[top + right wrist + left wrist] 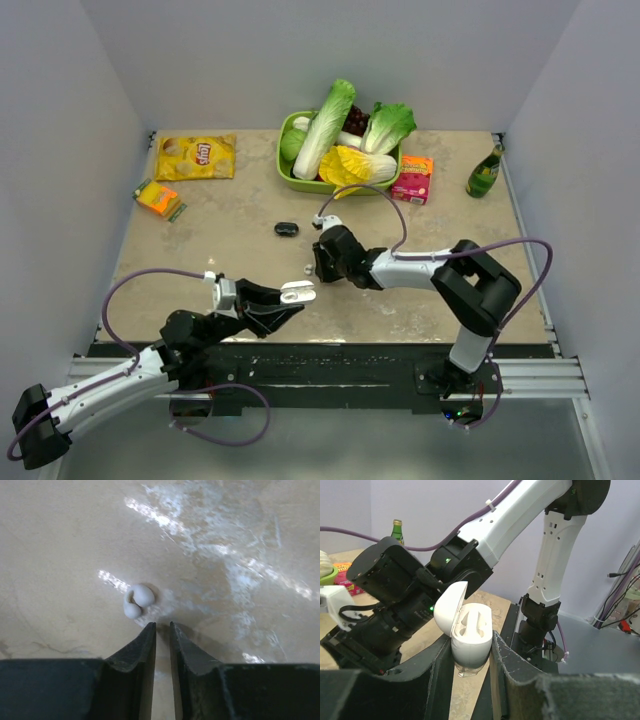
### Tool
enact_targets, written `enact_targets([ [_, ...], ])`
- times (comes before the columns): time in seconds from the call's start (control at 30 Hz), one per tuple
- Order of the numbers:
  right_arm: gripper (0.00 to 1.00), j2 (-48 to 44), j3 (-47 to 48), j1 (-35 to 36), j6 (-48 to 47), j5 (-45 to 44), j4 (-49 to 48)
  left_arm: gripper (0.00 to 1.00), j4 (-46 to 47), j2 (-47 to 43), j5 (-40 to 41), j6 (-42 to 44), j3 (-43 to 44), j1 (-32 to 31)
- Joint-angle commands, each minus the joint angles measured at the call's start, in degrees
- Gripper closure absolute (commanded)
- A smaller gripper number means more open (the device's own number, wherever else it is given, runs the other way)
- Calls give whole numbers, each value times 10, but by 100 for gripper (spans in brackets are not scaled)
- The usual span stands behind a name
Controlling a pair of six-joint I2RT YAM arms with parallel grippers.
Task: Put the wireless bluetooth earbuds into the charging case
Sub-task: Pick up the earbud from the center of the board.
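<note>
My left gripper (pixel 291 300) is shut on the white charging case (pixel 298 291), holding it above the table near the front edge. In the left wrist view the case (pixel 470 640) sits upright between the fingers (pixel 502 655) with its lid swung open to the left and two white hollows showing inside. One white earbud (pixel 137 600) lies on the table just past my right gripper (pixel 162 625), slightly left of the tips. The right jaws stand a narrow gap apart with nothing between them. From above, the earbud (pixel 309 268) is a small white speck beside the right gripper (pixel 316 262).
A small black oval object (pixel 287 229) lies behind the right gripper. At the back are a green tray (pixel 284 165) of vegetables, a yellow chip bag (pixel 196 157), an orange packet (pixel 158 198), a pink box (pixel 412 178) and a green bottle (pixel 484 172).
</note>
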State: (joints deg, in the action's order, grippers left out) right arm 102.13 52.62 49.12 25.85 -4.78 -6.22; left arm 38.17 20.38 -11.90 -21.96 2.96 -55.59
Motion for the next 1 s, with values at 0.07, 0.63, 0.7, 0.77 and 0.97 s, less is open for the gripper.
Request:
enact_targets([
  [0.07, 68, -100, -29, -2, 12, -69, 18, 100, 14, -9, 5, -5, -45, -4],
  [0.63, 62, -11, 42, 12, 12, 108, -49, 100, 16, -18, 6, -9, -47, -5],
  [0.7, 62, -3, 50, 12, 16, 100, -49, 100, 16, -19, 7, -7, -47, -5],
  [0.77, 62, 4, 60, 12, 16, 91, -49, 100, 15, -18, 7, -7, -47, -5],
  [0.97, 62, 24, 79, 12, 18, 78, -42, 100, 13, -17, 9, -5, -48, -5],
])
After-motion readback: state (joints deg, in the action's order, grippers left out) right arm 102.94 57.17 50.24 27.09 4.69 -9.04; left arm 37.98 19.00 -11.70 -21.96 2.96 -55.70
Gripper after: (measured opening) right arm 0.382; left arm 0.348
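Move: The right hand hovers low over the board with its fingers slightly parted; the white earbud lies about 2 cm to its left, 1 cm ahead and 1 cm below. The black case sits roughly 11 cm ahead and 7 cm left of this hand. The open charging case in the left fingers is some 16 cm back, 3 cm left and 21 cm above it. From the left hand, the earbud lies about 17 cm ahead, 1 cm right and 22 cm down. Opening its fingers wider, the right hand first slips a little right and hops up about 5 cm, then swings left past the earbud's near side and dips about 3 cm with a slight draw back towards the base. It ends easing up, left and a touch forward, about 5 cm left of its start and 3 cm higher, its wrist having rolled left side up and turned counter-clockwise by some 10 degrees, with open fingers clear of the earbud, while the left hand keeps hold of the charging case. ##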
